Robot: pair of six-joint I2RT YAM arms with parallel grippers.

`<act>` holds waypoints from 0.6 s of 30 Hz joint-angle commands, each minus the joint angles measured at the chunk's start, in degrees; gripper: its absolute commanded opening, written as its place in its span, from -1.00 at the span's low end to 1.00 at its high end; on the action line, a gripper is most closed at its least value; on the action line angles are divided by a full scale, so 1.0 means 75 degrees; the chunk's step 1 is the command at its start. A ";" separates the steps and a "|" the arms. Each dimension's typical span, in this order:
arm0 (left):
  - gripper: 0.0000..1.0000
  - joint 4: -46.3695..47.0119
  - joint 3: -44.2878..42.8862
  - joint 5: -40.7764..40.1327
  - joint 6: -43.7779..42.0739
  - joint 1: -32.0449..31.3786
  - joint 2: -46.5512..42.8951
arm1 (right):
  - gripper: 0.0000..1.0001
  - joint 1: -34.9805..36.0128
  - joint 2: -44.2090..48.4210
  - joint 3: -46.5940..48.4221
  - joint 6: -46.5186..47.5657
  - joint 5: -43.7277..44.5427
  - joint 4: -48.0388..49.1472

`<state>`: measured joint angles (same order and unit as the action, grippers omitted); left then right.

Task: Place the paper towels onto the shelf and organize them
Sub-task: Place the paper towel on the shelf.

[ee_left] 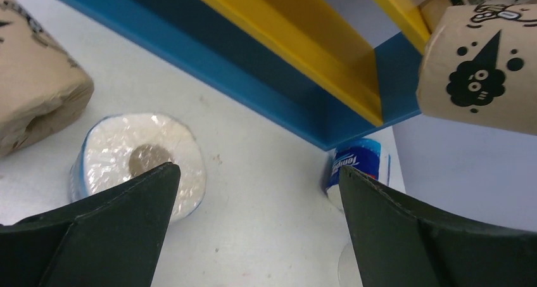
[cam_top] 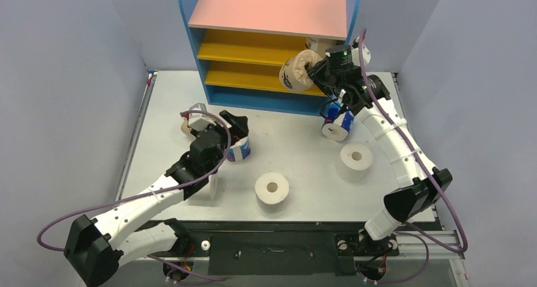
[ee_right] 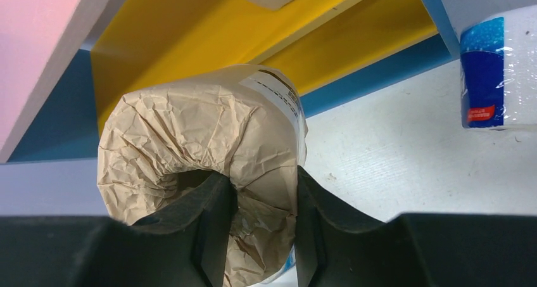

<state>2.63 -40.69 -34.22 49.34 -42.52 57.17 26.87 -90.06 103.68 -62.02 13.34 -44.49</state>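
Note:
The shelf [cam_top: 272, 21] stands at the table's far edge, with a pink top and yellow boards. My right gripper [cam_top: 316, 71] is shut on a tan-wrapped paper towel roll [cam_top: 296, 73], held in the air in front of the shelf's right end. In the right wrist view one finger sits inside the roll's [ee_right: 202, 128] core and the other outside its wall, around the gripper [ee_right: 266, 217]. Another tan roll [cam_top: 320, 45] lies on the upper yellow board. My left gripper [cam_top: 233, 127] hangs open above a blue-and-white roll [cam_top: 240, 151], which stands end-up.
A tan roll [cam_top: 192, 119] lies left of my left gripper. A blue-and-white roll [cam_top: 337, 123] lies under my right arm. Two white rolls [cam_top: 356, 160] [cam_top: 272, 189] stand on end mid-table. Grey walls close in on both sides.

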 commanded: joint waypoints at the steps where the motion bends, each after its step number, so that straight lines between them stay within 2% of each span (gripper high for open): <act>1: 0.93 0.2771 -0.0375 0.0358 -0.1145 0.0309 0.0524 | -0.38 -0.0109 -0.0245 0.0709 -0.0274 0.0201 0.0093; 5: 0.93 0.4212 -0.0491 0.1248 -0.1917 0.0736 0.1307 | -0.38 -0.0180 -0.0407 0.0971 -0.0319 0.0188 0.0050; 10: 0.93 0.4881 -0.1034 0.2386 -0.2146 0.1275 0.2445 | -0.38 -0.0181 -0.0678 0.1378 -0.0365 0.0144 -0.0046; 15: 0.93 0.6511 -0.1246 0.3169 -0.2992 0.1355 0.3178 | -0.38 -0.0192 -0.0893 0.1619 -0.0359 0.0043 -0.0067; 18: 0.93 0.6863 -0.1641 0.3579 -0.3505 0.1357 0.3520 | -0.38 -0.0195 -0.1004 0.1753 -0.0361 0.0026 -0.0079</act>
<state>42.00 -47.66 -14.28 30.17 -32.51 81.41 25.85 -97.45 113.19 -63.79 13.47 -47.27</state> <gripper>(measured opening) 0.966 0.314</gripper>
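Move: The right hand holds the brown paper towel; its likely place, the free part of the upper yellow shelf, is some 14 cm ahead, 8 cm left and roughly level. The paper towel already there stands about 14 cm ahead and 5 cm right; the lying blue pack is 4 cm ahead, 10 cm right and 29 cm down. From the left hand, the held paper towel is 14 cm ahead, 17 cm right and 8 cm up; the standing blue roll is 5 cm ahead, 1 cm left and 19 cm down. The right hand keeps its pinch on the brown paper towel's rim, one finger in the core and one outside, and eases it about 3 cm forward towards the upper yellow shelf, left of the paper towel already there, hardly changing height or tilt. Meanwhile the empty left hand, fingers staying wide open, reaches some 10 cm forward over the standing blue roll, drifting right and rising about 5 cm each, towards the held paper towel and the shelf, its fingertips tipping up some 20 degrees and swinging slightly clockwise. ##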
